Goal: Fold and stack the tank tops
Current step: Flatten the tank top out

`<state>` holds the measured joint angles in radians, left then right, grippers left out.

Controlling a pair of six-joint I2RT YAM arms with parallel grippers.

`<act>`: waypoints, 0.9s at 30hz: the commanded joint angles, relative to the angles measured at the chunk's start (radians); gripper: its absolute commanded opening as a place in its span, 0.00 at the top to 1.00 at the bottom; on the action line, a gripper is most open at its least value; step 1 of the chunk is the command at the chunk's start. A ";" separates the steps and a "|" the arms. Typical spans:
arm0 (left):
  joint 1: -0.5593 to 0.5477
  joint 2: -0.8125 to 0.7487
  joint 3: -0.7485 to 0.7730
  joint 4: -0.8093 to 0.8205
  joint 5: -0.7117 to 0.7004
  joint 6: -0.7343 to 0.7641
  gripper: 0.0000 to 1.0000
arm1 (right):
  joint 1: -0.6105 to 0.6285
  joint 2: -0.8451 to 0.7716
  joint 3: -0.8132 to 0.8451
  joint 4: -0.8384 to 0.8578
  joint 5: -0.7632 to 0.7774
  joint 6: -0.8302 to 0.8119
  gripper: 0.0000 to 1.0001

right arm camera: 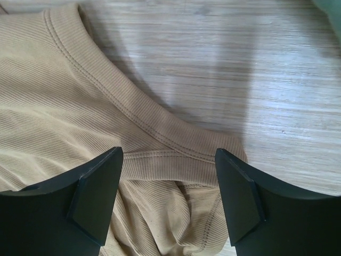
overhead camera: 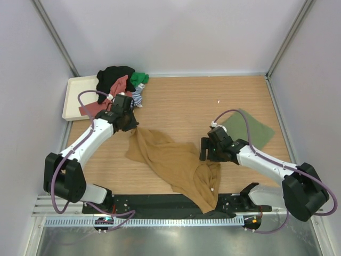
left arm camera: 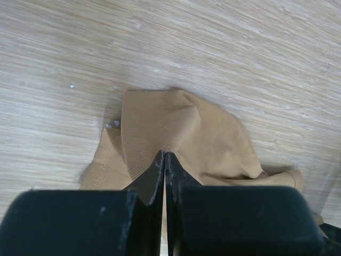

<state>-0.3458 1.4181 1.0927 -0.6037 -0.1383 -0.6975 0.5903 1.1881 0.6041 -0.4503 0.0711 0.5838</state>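
Observation:
A mustard brown tank top (overhead camera: 170, 160) lies rumpled across the middle of the table, running from upper left down to the near edge. My left gripper (overhead camera: 130, 124) is shut on its far left corner; in the left wrist view the cloth (left arm camera: 181, 128) peaks up into the closed jaws of the left gripper (left arm camera: 164, 154). My right gripper (overhead camera: 205, 149) stands open over the top's right side. The right wrist view shows a stitched strap and hem (right arm camera: 160, 154) lying between the spread jaws of the right gripper (right arm camera: 168, 152), not pinched.
An olive green top (overhead camera: 248, 128) lies flat at the right, behind the right arm. A heap of black, red, green and striped tops (overhead camera: 120, 85) rests on and beside the cream tray (overhead camera: 74, 96) at the back left. Grey walls close in the table.

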 commanded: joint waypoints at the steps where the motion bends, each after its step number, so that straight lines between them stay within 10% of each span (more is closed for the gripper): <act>1: 0.005 -0.044 0.003 0.005 0.025 0.018 1.00 | 0.013 0.039 0.045 0.036 0.010 -0.022 0.24; 13: -0.001 -0.212 -0.203 0.027 0.025 -0.034 1.00 | 0.028 -0.059 -0.018 0.053 -0.035 0.062 0.96; 27: 0.002 -0.110 0.140 -0.096 -0.027 -0.031 1.00 | 0.013 0.014 0.438 -0.089 0.156 -0.009 0.99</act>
<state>-0.3466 1.3167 1.1290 -0.6567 -0.1169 -0.7322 0.6125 1.1984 0.9161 -0.5171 0.1455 0.6083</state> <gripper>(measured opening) 0.003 0.030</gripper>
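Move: The right hand, open, is over the brown tank top's loose edge, which lies about 2 cm below, 2 cm left and 1 cm back. The folded green tank top lies some 14 cm right and 11 cm forward of that hand. The left hand still holds the brown top's far left corner; the loose edge is roughly 26 cm to its right, 12 cm back and 10 cm lower, and the striped cloth about 11 cm straight ahead. Right pinches the edge, lifts it about 11 cm up and forward; left draws back 5 cm, returns rising. ##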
